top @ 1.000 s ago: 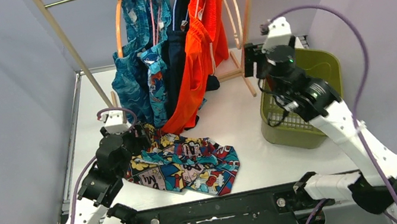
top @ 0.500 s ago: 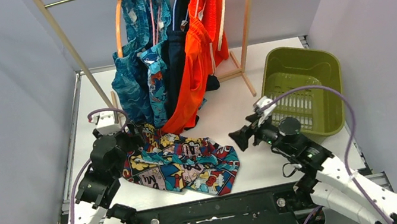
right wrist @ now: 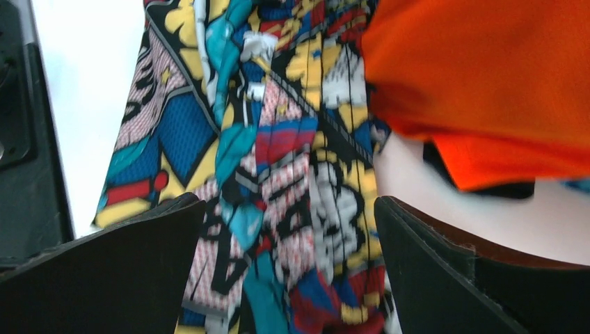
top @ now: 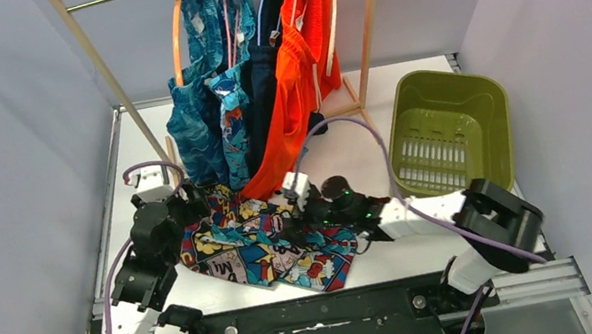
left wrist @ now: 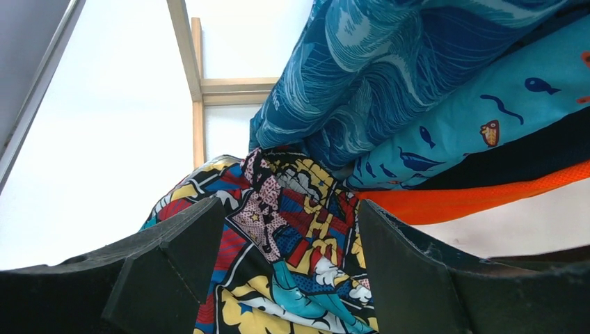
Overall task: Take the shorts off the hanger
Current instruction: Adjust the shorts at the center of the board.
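Four pairs of shorts hang on the wooden rack: teal wave-print [top: 194, 125], turquoise cartoon-print [top: 233, 119], navy [top: 264, 91] and orange-red [top: 298, 86]. The multicolour patterned shorts [top: 274, 247] lie spread on the table below them. My left gripper [top: 191, 209] is open at their left end, and the fabric [left wrist: 292, 209] shows between the jaws in the left wrist view [left wrist: 289, 236]. My right gripper [top: 297, 210] is open low over the same shorts [right wrist: 278, 139], jaws apart [right wrist: 289, 264]. The orange-red hem [right wrist: 487, 83] hangs just beyond it.
A green basket [top: 448, 129] stands at the right of the table. The rack's wooden legs [top: 365, 57] and foot bar [left wrist: 198, 90] stand behind the shorts. The hanging hems [left wrist: 389, 69] reach down close to my left gripper.
My right arm has swung from beside the rack and basket down and left, across the table, onto the multicolour shorts. The left arm has edged slightly left.
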`<action>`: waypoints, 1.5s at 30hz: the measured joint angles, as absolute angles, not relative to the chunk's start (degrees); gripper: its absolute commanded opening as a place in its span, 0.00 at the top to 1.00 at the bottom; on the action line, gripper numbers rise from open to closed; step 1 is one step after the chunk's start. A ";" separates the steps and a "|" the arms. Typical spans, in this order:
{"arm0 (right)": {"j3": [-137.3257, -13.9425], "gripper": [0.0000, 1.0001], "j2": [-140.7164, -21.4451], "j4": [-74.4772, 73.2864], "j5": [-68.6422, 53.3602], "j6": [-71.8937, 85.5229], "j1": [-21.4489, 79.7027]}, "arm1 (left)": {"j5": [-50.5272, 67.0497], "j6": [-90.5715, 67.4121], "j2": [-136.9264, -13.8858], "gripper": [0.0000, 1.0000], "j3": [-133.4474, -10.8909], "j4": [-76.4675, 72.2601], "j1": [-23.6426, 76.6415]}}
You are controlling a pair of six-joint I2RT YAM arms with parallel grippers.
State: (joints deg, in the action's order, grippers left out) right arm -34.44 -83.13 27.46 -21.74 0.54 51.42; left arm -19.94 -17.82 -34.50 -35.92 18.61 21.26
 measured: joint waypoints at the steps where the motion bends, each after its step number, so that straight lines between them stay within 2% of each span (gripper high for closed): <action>1: -36.53 0.02 -85.78 28.16 -20.62 0.05 52.47 | -19.97 -17.85 -34.37 0.30 -35.92 18.61 20.99; 7: -44.99 0.02 -95.79 31.11 -15.46 -0.97 55.83 | -19.97 -17.89 -33.10 0.30 -35.57 18.52 19.59; 16: -48.73 0.01 -110.56 36.67 -11.99 -0.34 55.88 | -19.86 -18.02 -32.69 0.30 -35.09 18.20 18.15; 18: -48.95 0.12 -113.23 39.22 -12.38 0.30 55.79 | -19.68 -18.04 -32.69 0.30 -35.00 18.22 17.91; 22: -48.82 0.63 -112.53 38.74 -13.08 -1.96 55.88 | -19.62 -18.04 -32.69 0.30 -35.00 18.17 17.67; 23: -48.47 0.73 -111.90 38.13 -13.37 -2.74 55.86 | -19.62 -18.04 -32.67 0.30 -35.00 18.17 17.61; 25: -47.27 0.88 -109.80 36.69 -14.33 -3.99 55.55 | -19.53 -18.04 -32.58 0.30 -35.00 18.17 17.50; 27: -45.47 0.97 -106.41 34.41 -15.94 -4.80 54.87 | -19.38 -18.06 -32.27 0.30 -34.98 18.15 17.43; 30: -43.48 1.00 -100.16 29.61 -17.54 -6.22 53.63 | -19.20 -18.24 -31.38 0.30 -34.81 18.04 17.32; 37: -40.62 1.00 -81.80 18.41 -16.95 -7.81 54.04 | -17.69 -18.68 -30.46 0.30 -34.15 16.91 16.03; 45: -34.92 1.00 -53.67 10.13 -5.56 -6.94 55.16 | -16.60 -19.00 -30.74 0.30 -34.04 16.71 14.41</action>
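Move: The patterned shorts lie spread under the right hand, their middle about 4 cm to its left, 1 cm forward and some 9 cm below. The orange shorts' hem hangs about 10 cm ahead and 2 cm left, 4 cm below the hand; the blue leaf-print shorts' hem is roughly 14 cm ahead and 13 cm left, 5 cm below. From the left hand, the patterned shorts' middle is about 14 cm right, 5 cm back and 19 cm below. Right hand reaches left and down about 9 cm, pinches the shorts, lifts 20 cm while drawing them right. ##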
